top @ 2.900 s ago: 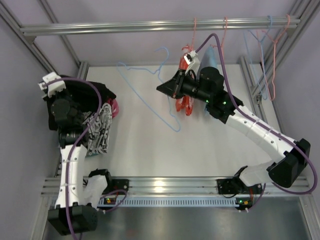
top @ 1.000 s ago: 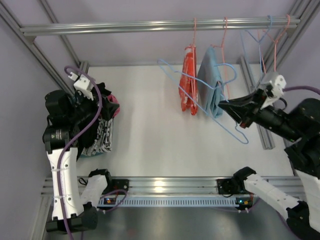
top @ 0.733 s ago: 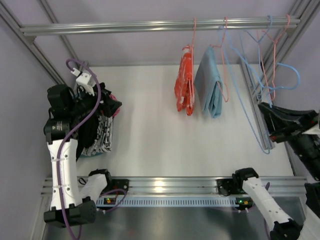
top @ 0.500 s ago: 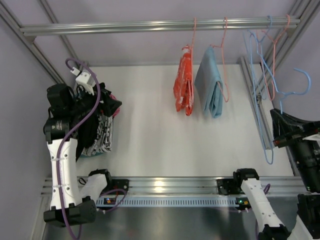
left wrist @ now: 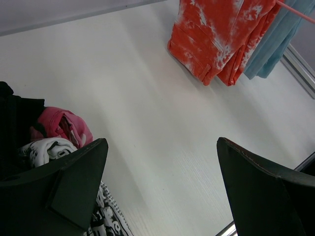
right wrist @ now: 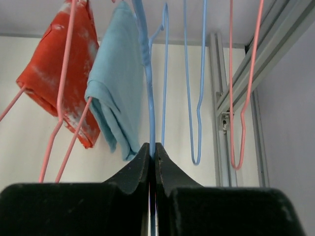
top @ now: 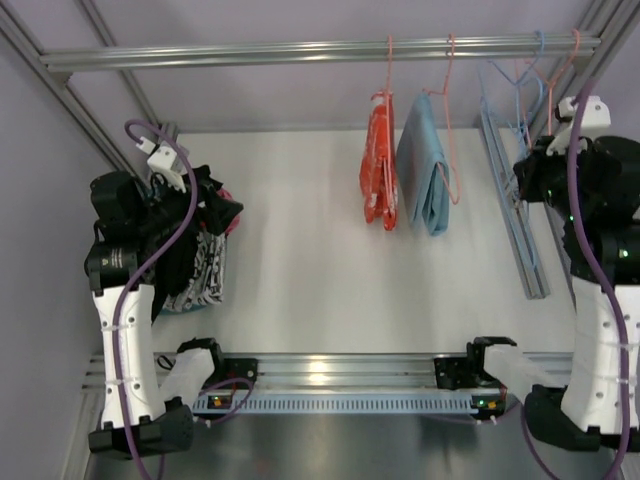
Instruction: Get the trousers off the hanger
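The orange-red trousers (top: 378, 172) with white blotches hang folded over a pink hanger (top: 389, 62) on the top rail. They also show in the right wrist view (right wrist: 51, 64) and the left wrist view (left wrist: 216, 34). Beside them hangs a light-blue garment (top: 425, 170) on another pink hanger. My right gripper (right wrist: 152, 146) is shut on the wire of a bare blue hanger (right wrist: 147, 73); it stands high at the far right (top: 524, 172). My left gripper (left wrist: 161, 142) is open and empty, above the left clothes pile (top: 225, 212). Black cloth (left wrist: 15, 118) lies in that pile.
The pile at the left also holds pink cloth (left wrist: 64, 129) and black-and-white patterned cloth (top: 205, 265). Empty blue (right wrist: 194, 98) and pink (right wrist: 243, 98) hangers dangle from the rail's right end. A metal frame post (top: 510, 190) runs along the right side.
My right arm has swung the bare blue hanger from beside the hanging garments to the far right and up toward the rail's end. The left arm has stayed over the pile.
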Controlling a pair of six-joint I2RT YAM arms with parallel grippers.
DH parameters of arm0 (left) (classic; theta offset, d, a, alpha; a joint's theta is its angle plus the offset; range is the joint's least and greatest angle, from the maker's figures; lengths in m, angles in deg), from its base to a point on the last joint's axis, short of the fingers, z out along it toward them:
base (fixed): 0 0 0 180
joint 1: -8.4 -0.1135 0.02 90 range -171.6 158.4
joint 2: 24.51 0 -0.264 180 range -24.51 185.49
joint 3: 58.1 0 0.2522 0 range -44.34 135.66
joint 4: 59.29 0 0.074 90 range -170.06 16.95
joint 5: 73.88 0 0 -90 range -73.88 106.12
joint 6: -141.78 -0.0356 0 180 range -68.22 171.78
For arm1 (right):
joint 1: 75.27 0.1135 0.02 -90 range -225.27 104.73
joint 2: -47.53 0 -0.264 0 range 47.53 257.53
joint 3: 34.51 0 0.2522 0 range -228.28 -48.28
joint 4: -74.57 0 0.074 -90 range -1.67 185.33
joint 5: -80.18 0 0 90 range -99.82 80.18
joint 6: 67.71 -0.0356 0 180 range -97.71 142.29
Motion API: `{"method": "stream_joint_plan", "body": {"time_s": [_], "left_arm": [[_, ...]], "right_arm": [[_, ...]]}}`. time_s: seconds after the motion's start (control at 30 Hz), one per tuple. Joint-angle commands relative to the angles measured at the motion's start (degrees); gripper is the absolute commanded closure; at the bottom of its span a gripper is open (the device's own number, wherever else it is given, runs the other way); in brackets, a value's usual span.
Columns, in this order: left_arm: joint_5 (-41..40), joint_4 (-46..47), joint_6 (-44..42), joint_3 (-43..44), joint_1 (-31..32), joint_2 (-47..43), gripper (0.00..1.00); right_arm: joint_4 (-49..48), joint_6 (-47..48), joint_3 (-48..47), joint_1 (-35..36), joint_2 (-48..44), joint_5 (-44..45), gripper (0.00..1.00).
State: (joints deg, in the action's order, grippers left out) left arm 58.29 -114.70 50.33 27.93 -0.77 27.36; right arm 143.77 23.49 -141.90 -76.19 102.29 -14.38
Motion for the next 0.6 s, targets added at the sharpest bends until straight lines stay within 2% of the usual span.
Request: {"method": "stream_joint_plan", "body": {"time_s": [0.0, 0.3, 0.57], "left_arm": [[-0.2, 0.6, 1.2, 1.1, 0.1, -1.3, 0.02], [-1.8, 0.7, 0.5, -1.2, 0.2, -4.1, 0.02], [-2.4, 0.7, 0.0, -3.2, 0.1, -5.2, 0.02]], "right_arm": [[-6.7, 2.7, -6.1, -0.6, 5.8, 0.2, 1.00], [-13.1, 1.2, -14.9, -0.6, 20.3, -0.3, 1.00], [-19.8, -0.8, -15.3, -0.6, 26.3, -1.7, 1.00]]}}
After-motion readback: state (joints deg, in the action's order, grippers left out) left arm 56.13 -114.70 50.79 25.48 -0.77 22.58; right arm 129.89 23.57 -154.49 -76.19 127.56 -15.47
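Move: At the rail's right end, the empty stretch that the held blue hanger is bound for lies some 22 cm ahead of the right hand, straight in line and about 14 cm up. Hanging at the same reach, roughly level with the hand, are another blue hanger 5 cm to its right, a pink hanger 10 cm right, and the light-blue trousers 13 cm left. From the left hand that stretch is about 22 cm ahead, 54 cm right and 20 cm up. Reaching straight forward about 15 cm, the right arm carries the empty blue hanger towards the rail, hook uppermost, on the open side between the light-blue trousers and the other hanging hangers. The hand rises a mere couple of centimetres on the way and dips a little at the end; the wrist stays steady and the closed fingers keep their pinch on the hanger. ##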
